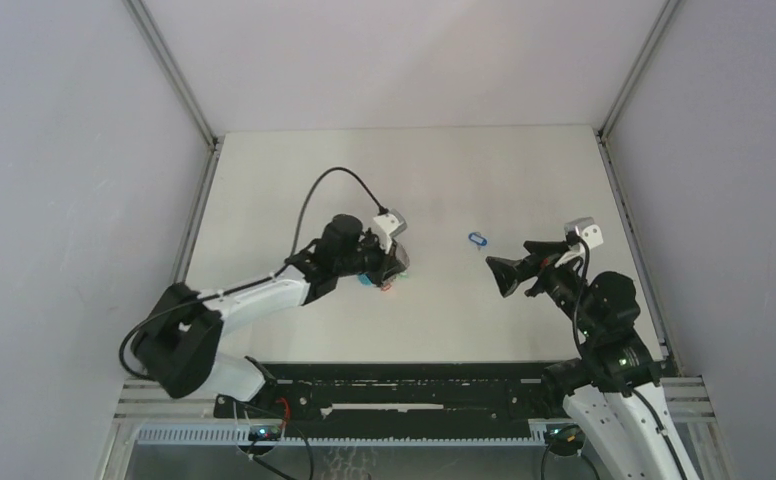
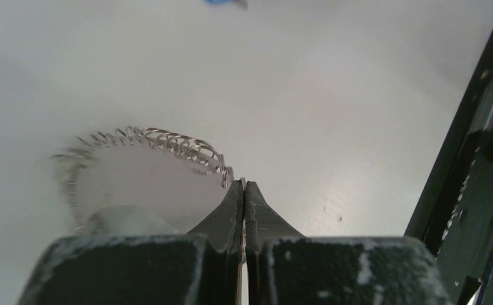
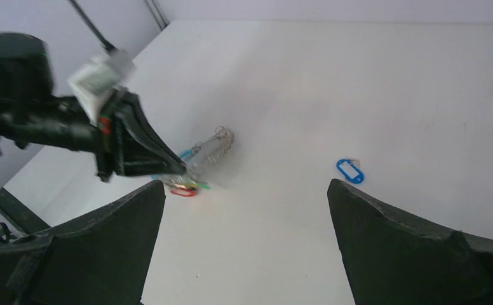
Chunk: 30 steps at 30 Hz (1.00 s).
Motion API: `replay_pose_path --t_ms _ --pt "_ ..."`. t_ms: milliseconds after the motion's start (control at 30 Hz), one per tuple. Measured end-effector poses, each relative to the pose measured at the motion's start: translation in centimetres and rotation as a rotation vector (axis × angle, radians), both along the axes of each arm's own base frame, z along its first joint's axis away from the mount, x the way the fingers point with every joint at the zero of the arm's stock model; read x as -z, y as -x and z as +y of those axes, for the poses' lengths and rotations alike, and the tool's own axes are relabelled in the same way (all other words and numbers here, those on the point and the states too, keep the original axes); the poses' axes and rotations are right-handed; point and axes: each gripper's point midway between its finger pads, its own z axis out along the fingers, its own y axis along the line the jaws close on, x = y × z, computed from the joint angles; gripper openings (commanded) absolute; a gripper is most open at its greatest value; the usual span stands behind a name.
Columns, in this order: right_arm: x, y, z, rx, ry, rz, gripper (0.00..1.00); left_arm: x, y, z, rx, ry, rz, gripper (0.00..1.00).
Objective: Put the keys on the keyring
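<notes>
The keyring (image 2: 158, 141), a thin metal hoop fringed with small silver links, stands up off the table. My left gripper (image 2: 244, 185) is shut on its wire at the very tips. In the right wrist view the keyring (image 3: 211, 150) hangs from the left gripper (image 3: 171, 168). Red (image 3: 182, 190) and green (image 3: 201, 186) key tags lie bunched below the keyring. A blue-tagged key (image 3: 350, 171) lies alone on the table, also seen as the blue-tagged key (image 1: 478, 240) from above. My right gripper (image 3: 247, 185) is open and holds nothing. It sits to the right of both, as the right gripper (image 1: 516, 266) shows.
The white table (image 1: 444, 170) is walled by grey panels with metal rails at its left (image 1: 196, 215) and right (image 1: 629, 215) edges. A black rail (image 1: 404, 385) with cables runs along the near edge by the arm bases.
</notes>
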Motion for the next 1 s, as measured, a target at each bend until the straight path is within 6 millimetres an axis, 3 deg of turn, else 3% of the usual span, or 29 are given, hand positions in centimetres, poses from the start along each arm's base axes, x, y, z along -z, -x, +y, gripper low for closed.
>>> replay_pose_path --t_ms 67,267,433,467,500,600,800,933,1000 --pt "-0.6 0.5 -0.2 0.003 -0.011 -0.026 1.00 3.4 0.3 -0.2 0.005 -0.101 0.076 0.00" --pt "-1.4 1.3 -0.4 0.002 -0.025 -0.064 1.00 7.2 1.5 -0.5 0.024 -0.244 0.140 0.05" --pt "-1.4 1.5 -0.4 0.001 -0.030 -0.058 1.00 8.7 1.1 0.9 -0.026 -0.328 0.139 0.23" --pt "-1.3 1.6 -0.4 0.001 -0.031 -0.053 1.00 8.6 0.9 1.0 -0.034 -0.331 0.132 0.40" --pt "-1.1 1.6 -0.4 0.002 -0.032 -0.046 1.00 8.4 0.7 1.2 -0.046 -0.332 0.124 0.48" --pt "-0.8 1.6 -0.5 0.008 -0.032 -0.028 1.00 6.8 0.3 1.5 -0.079 -0.314 0.088 0.58" --pt "-0.1 1.8 -1.6 0.069 -0.013 0.013 1.00 0.3 -0.3 3.1 -0.189 -0.171 -0.035 0.78" --pt "-1.1 2.4 -2.8 0.127 -0.011 -0.003 1.00 -2.6 -0.9 7.5 -0.358 -0.064 -0.066 0.99" --pt "-2.0 2.8 -3.6 0.159 -0.015 -0.030 1.00 -3.8 -1.1 10.0 -0.461 -0.024 -0.084 1.00"
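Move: The left hand already holds the keyring by its keyed end; the bare table spot where it goes is about 10 cm below, 1 cm back and 1 cm to the left. The keyring's red tag hangs some 3 cm left and 2 cm back, and the loose blue-tagged key lies about 9 cm ahead and 18 cm right, 10 cm lower. From the empty right hand, that table spot is roughly 4 cm ahead, 20 cm left and 22 cm below. The left hand lowers the held keyring about 8.5 cm, easing slightly back, until it meets the table, then opens its fingers from shut to nearly fully wide and lets go as it climbs some 12 cm, swinging off to the left by about 9 cm and turning roughly 25 degrees counter-clockwise. Meanwhile the right hand, empty and still wide open, drifts about 4 cm right and 3 cm back, a little farther from the blue-tagged key. ##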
